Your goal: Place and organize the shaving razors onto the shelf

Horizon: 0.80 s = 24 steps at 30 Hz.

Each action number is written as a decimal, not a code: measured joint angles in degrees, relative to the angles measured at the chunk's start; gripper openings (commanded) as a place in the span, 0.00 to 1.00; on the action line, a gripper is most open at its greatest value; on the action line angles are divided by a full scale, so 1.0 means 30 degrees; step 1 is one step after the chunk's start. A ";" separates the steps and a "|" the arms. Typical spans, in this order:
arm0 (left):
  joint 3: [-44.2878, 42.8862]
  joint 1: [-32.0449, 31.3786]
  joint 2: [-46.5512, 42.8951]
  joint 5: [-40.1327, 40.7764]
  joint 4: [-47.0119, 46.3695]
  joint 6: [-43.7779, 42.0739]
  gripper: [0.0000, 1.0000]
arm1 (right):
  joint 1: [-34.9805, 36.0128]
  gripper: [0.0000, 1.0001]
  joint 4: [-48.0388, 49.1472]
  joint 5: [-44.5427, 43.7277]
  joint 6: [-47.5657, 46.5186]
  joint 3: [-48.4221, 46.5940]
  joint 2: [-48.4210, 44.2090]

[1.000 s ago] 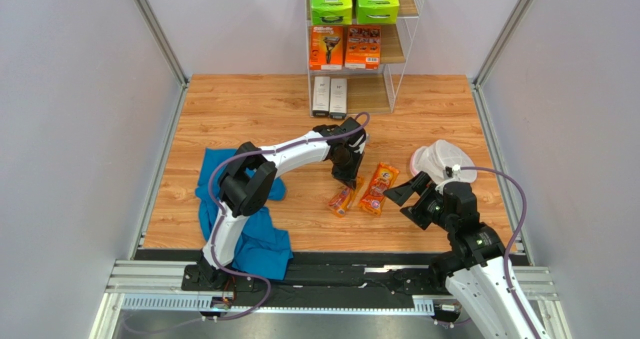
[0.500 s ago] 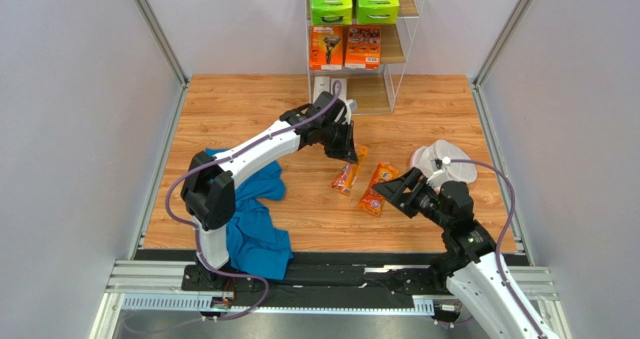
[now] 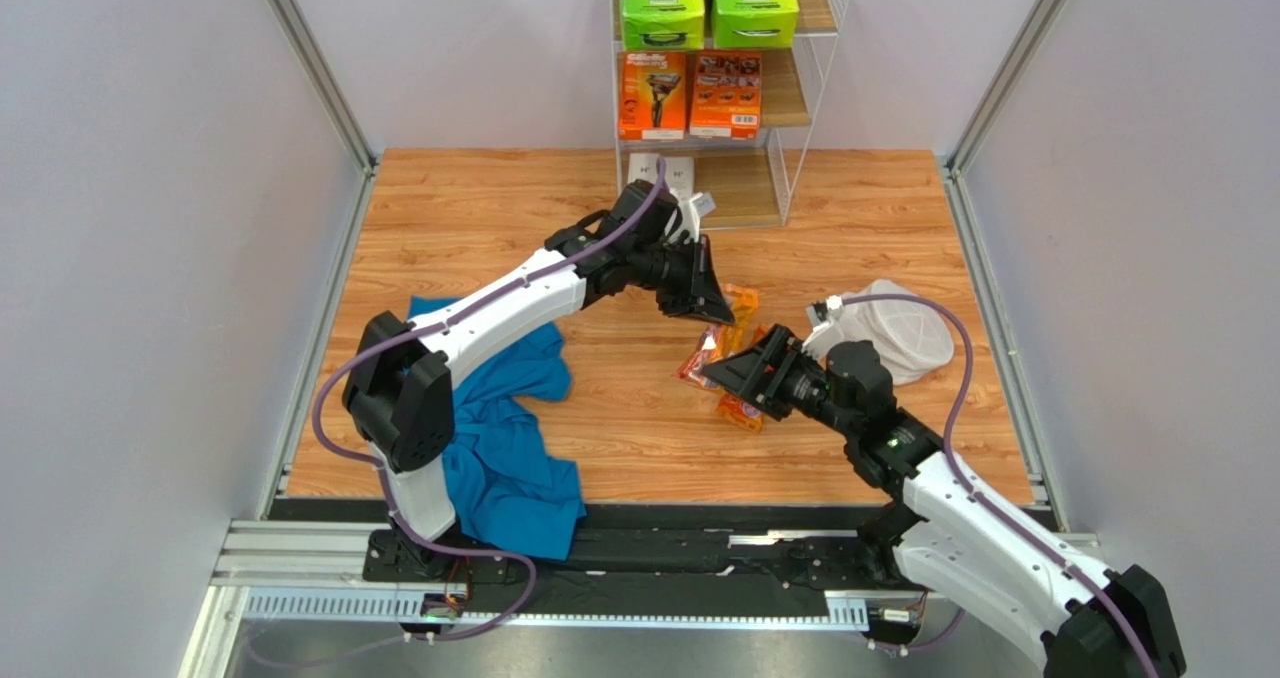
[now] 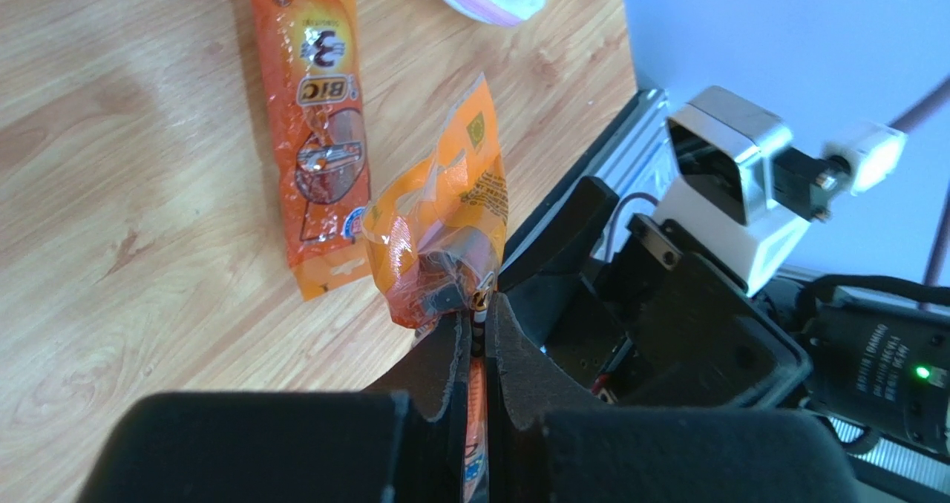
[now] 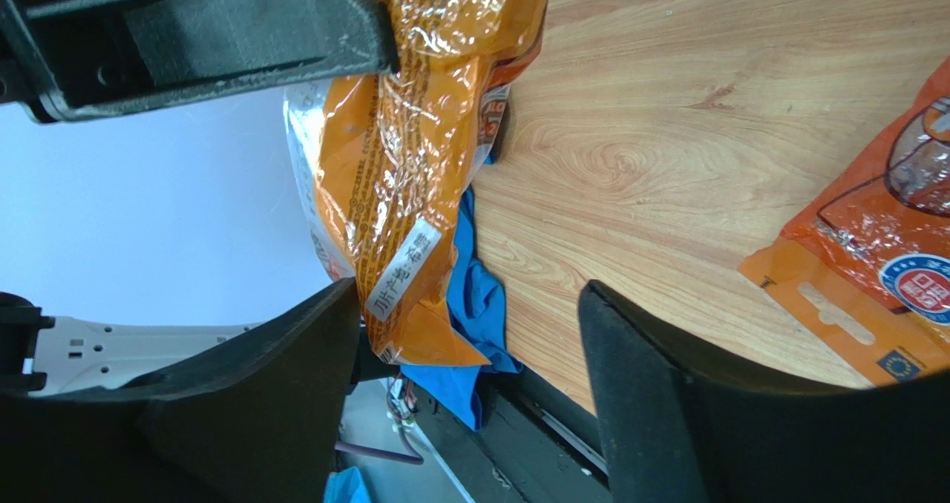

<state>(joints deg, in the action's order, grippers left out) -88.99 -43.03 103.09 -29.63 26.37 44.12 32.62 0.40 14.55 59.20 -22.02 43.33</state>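
My left gripper [image 3: 718, 306] [image 4: 480, 314] is shut on the edge of an orange razor pack [image 4: 440, 230] [image 3: 703, 357], which hangs crumpled above the table. My right gripper [image 3: 739, 372] [image 5: 468, 336] stands open around that pack's [image 5: 413, 158] lower end, which sits close against one finger. A second orange pack [image 4: 318, 136] [image 5: 881, 247] lies flat on the wood beside them. The shelf [image 3: 796, 108] at the back holds black boxes with green ends [image 3: 706, 11], orange boxes [image 3: 688, 93] and white boxes [image 3: 661, 168], the last partly hidden by my left arm.
A blue cloth [image 3: 504, 423] lies at the left near my left arm's base. A round white mesh item with a pink rim [image 3: 899, 326] sits behind my right arm. Grey walls close in both sides.
My left gripper has lifted the orange pack off the table. My right arm has swung left to meet it, and its jaws have narrowed somewhat.
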 measured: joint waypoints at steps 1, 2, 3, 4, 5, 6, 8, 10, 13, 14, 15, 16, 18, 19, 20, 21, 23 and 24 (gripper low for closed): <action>0.0189 0.0000 -0.0153 -0.0117 -0.0262 0.0051 0.00 | 0.0007 0.67 0.0277 -0.0029 0.0029 0.0000 0.0240; 0.0379 0.0000 -0.0284 -0.0197 -0.0495 0.0138 0.00 | 0.0051 0.63 0.0554 -0.0058 0.0117 0.0000 0.0415; 0.0612 0.0044 -0.0423 -0.0299 -0.0787 0.0211 0.00 | 0.0080 0.60 0.0787 -0.0066 0.0153 0.0000 0.0503; 0.0816 0.0087 -0.0510 -0.0401 -0.1035 0.0284 0.00 | 0.0117 0.55 0.0998 -0.0073 0.0189 0.0000 0.0561; 0.1027 0.0117 -0.0605 -0.0503 -0.1304 0.0364 0.00 | 0.0124 0.44 0.1231 -0.0087 0.0240 0.0000 0.0590; 0.1297 0.0146 -0.0707 -0.0619 -0.1596 0.0495 0.00 | 0.0117 0.39 0.1545 -0.0109 0.0313 0.0000 0.0619; 0.1770 0.0160 -0.0903 -0.0743 -0.1974 0.0634 0.00 | 0.0131 0.26 0.2098 -0.0095 0.0379 0.0000 0.0678; 0.2164 0.0168 -0.1064 -0.0860 -0.2280 0.0736 0.00 | 0.0197 0.10 0.2477 -0.0022 0.0488 0.0000 0.0685; 0.2652 0.0233 -0.1297 -0.0984 -0.2747 0.0787 0.00 | 0.0211 0.00 0.2557 0.0029 0.0517 0.0000 0.0692; 0.2820 0.0262 -0.1377 -0.0984 -0.2900 0.0794 0.00 | 0.0226 0.00 0.2565 0.0066 0.0510 0.0000 0.0692; 0.2958 0.0284 -0.1435 -0.0984 -0.3024 0.0809 0.01 | 0.0233 0.00 0.2557 0.0109 0.0503 0.0000 0.0692; 0.3169 0.0342 -0.1523 -0.1005 -0.3184 0.0838 0.04 | 0.0233 0.00 0.2565 0.0131 0.0481 0.0000 0.0692; 0.3483 0.0503 -0.1654 -0.1056 -0.3337 0.0896 0.18 | 0.0255 0.00 0.2543 0.0204 0.0466 -0.0015 0.0794; 0.3577 0.0576 -0.1690 -0.1056 -0.3373 0.0889 0.36 | 0.0284 0.00 0.2543 0.0197 0.0466 -0.0022 0.0882; 0.3665 0.0634 -0.1719 -0.1049 -0.3381 0.0823 0.43 | 0.0299 0.00 0.2543 0.0197 0.0452 -0.0051 0.0969; 0.3701 0.0721 -0.1734 -0.1056 -0.3271 0.0670 0.48 | 0.0321 0.00 0.2514 0.0189 0.0415 -0.0109 0.1100; 0.3708 0.1049 -0.1843 -0.0933 -0.2747 0.0299 0.61 | 0.0299 0.00 0.2288 -0.0036 0.0255 -0.0306 0.1479; 0.3716 0.1260 -0.1960 -0.0816 -0.2317 0.0073 0.63 | 0.0262 0.00 0.2229 -0.0211 0.0197 -0.0437 0.1741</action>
<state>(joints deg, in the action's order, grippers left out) -77.84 -39.24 97.21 -32.08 19.42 44.34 33.41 7.09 13.91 59.79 -23.33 48.56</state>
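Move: The orange razor packet still hangs from the left hand's shut fingertips, its middle roughly 3 cm back of them, level sideways and some 3 cm below. From the open right hand that middle is about 5 cm ahead, level sideways and 2 cm above. The second razor packet lies on the table some 8 cm right of the right hand, 2 cm back and 12 cm below; the white cap lies 29 cm to its right, 5 cm ahead and 10 cm below. The right fingers shut on the near edge of the hanging razor packet and pinch its corner, the hand easing about 1 cm forward and left and rising 2 cm before sinking partway back. The left hand keeps its grip almost in place until that pinch is made, then opens to about half and draws some 3 cm to its left, away from the right hand. ##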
